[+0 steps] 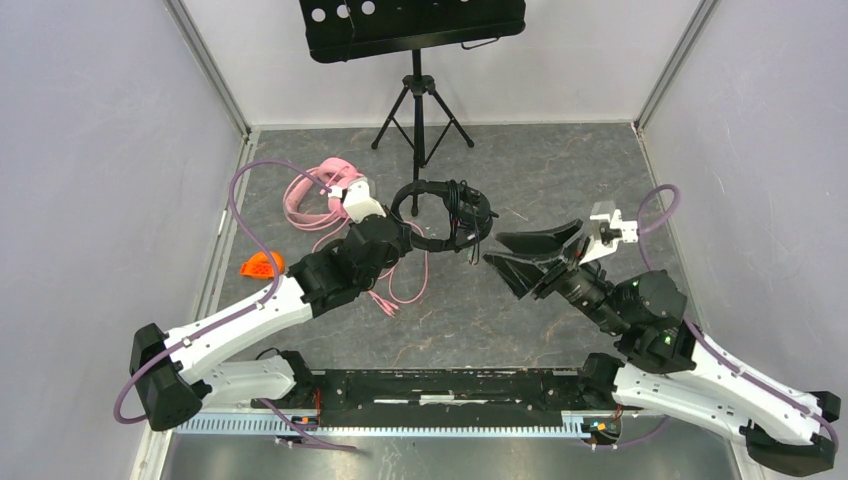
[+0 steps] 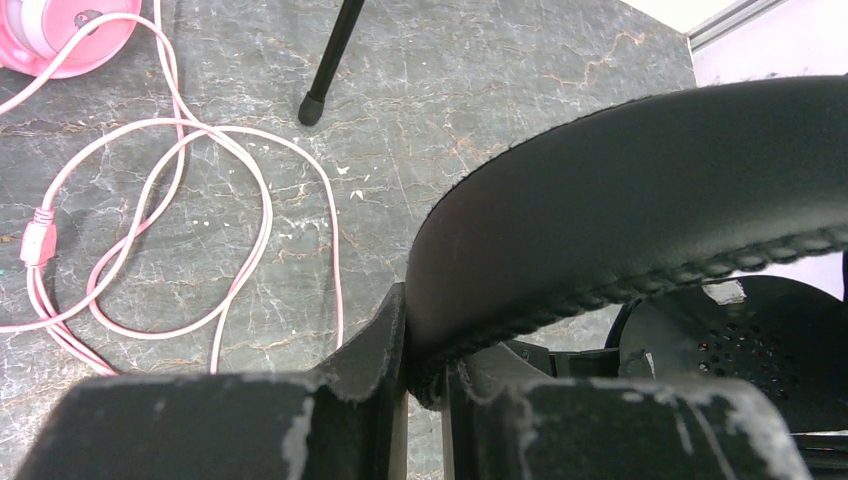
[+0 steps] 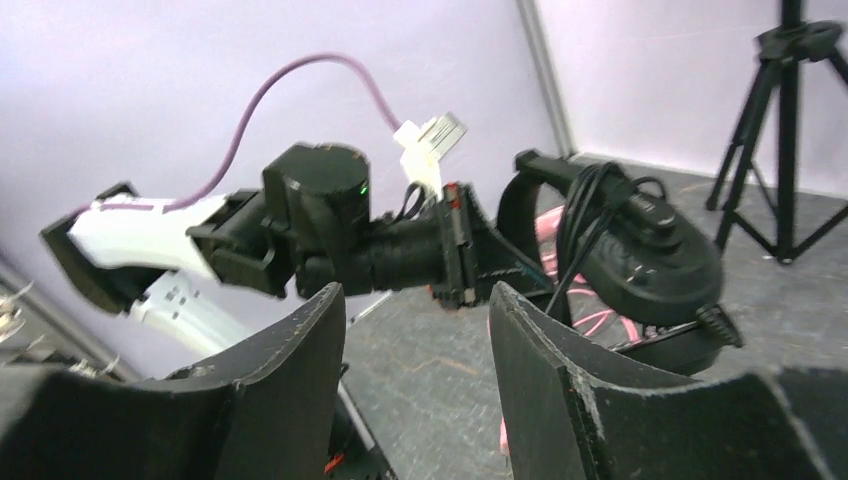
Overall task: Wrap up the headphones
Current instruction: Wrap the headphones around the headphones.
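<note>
The black headphones [image 1: 440, 215] hang above the table's middle, thin black cable [image 1: 462, 212] bunched round one side. My left gripper [image 1: 403, 230] is shut on their padded headband [image 2: 620, 200], pinched between its jaws [image 2: 425, 340]. A black ear cup [image 3: 650, 260] with cable loops [image 3: 585, 200] shows in the right wrist view. My right gripper [image 1: 492, 249] stands open just right of them, nothing between its fingers [image 3: 415, 300]. The pink headphones [image 1: 320, 195] lie at back left, one cup [image 2: 60, 30] showing, their pink cable [image 2: 180, 200] looped loosely on the table.
A black music stand [image 1: 415, 30] on a tripod [image 1: 420, 110] stands at the back centre; one of its feet [image 2: 312, 108] is near the pink cable. A small orange object [image 1: 262, 266] lies by the left wall. Walls close in left and right.
</note>
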`<state>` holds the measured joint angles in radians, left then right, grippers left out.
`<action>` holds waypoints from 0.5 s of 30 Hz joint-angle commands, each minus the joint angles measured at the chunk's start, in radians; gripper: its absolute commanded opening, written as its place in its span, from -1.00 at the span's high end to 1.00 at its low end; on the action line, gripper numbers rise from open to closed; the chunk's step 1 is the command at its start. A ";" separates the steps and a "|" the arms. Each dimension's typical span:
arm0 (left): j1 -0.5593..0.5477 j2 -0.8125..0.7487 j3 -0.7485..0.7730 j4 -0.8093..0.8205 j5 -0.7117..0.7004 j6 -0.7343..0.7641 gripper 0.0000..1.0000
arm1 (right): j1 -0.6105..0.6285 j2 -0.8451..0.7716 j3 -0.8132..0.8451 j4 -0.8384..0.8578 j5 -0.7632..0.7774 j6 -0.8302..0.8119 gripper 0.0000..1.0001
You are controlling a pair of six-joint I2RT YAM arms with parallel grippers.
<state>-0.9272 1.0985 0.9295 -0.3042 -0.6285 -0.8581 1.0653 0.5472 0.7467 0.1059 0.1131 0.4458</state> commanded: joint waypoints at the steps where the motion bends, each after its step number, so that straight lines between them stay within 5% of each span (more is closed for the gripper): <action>1: -0.002 -0.017 0.017 0.102 -0.050 0.020 0.96 | 0.005 0.064 0.113 -0.103 0.209 -0.032 -0.20; 15: -0.002 -0.016 0.016 0.100 -0.050 0.041 0.96 | 0.006 0.338 0.323 -0.295 0.469 -0.139 -0.13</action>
<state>-0.9272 1.0985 0.9295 -0.3035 -0.6312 -0.8433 1.0653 0.8764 1.0138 -0.1654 0.5007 0.3492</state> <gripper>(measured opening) 0.180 0.579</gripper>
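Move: About 16 cm ahead of the right hand, 4 cm to its left and 10 cm lower hangs the black headphones' near ear cup with the cable looped over it. The cable's loose plug ends dangle roughly 12 cm ahead, 4 cm left and 16 cm below; the left gripper on the headband is some 14 cm ahead, 17 cm left and 8 cm down. From the left hand, the cup lies about 13 cm right, 2 cm ahead and 3 cm lower. Swinging the empty right hand about 8 cm forward towards the cabled ear cup, it rises very slightly, then sinks to end some 3 cm lower. The wrist turns a good 20 degrees clockwise and rolls its left side down, bringing the cup in front of the fingers, which stay open. The left hand holds still, keeping its pinch on the headband. ##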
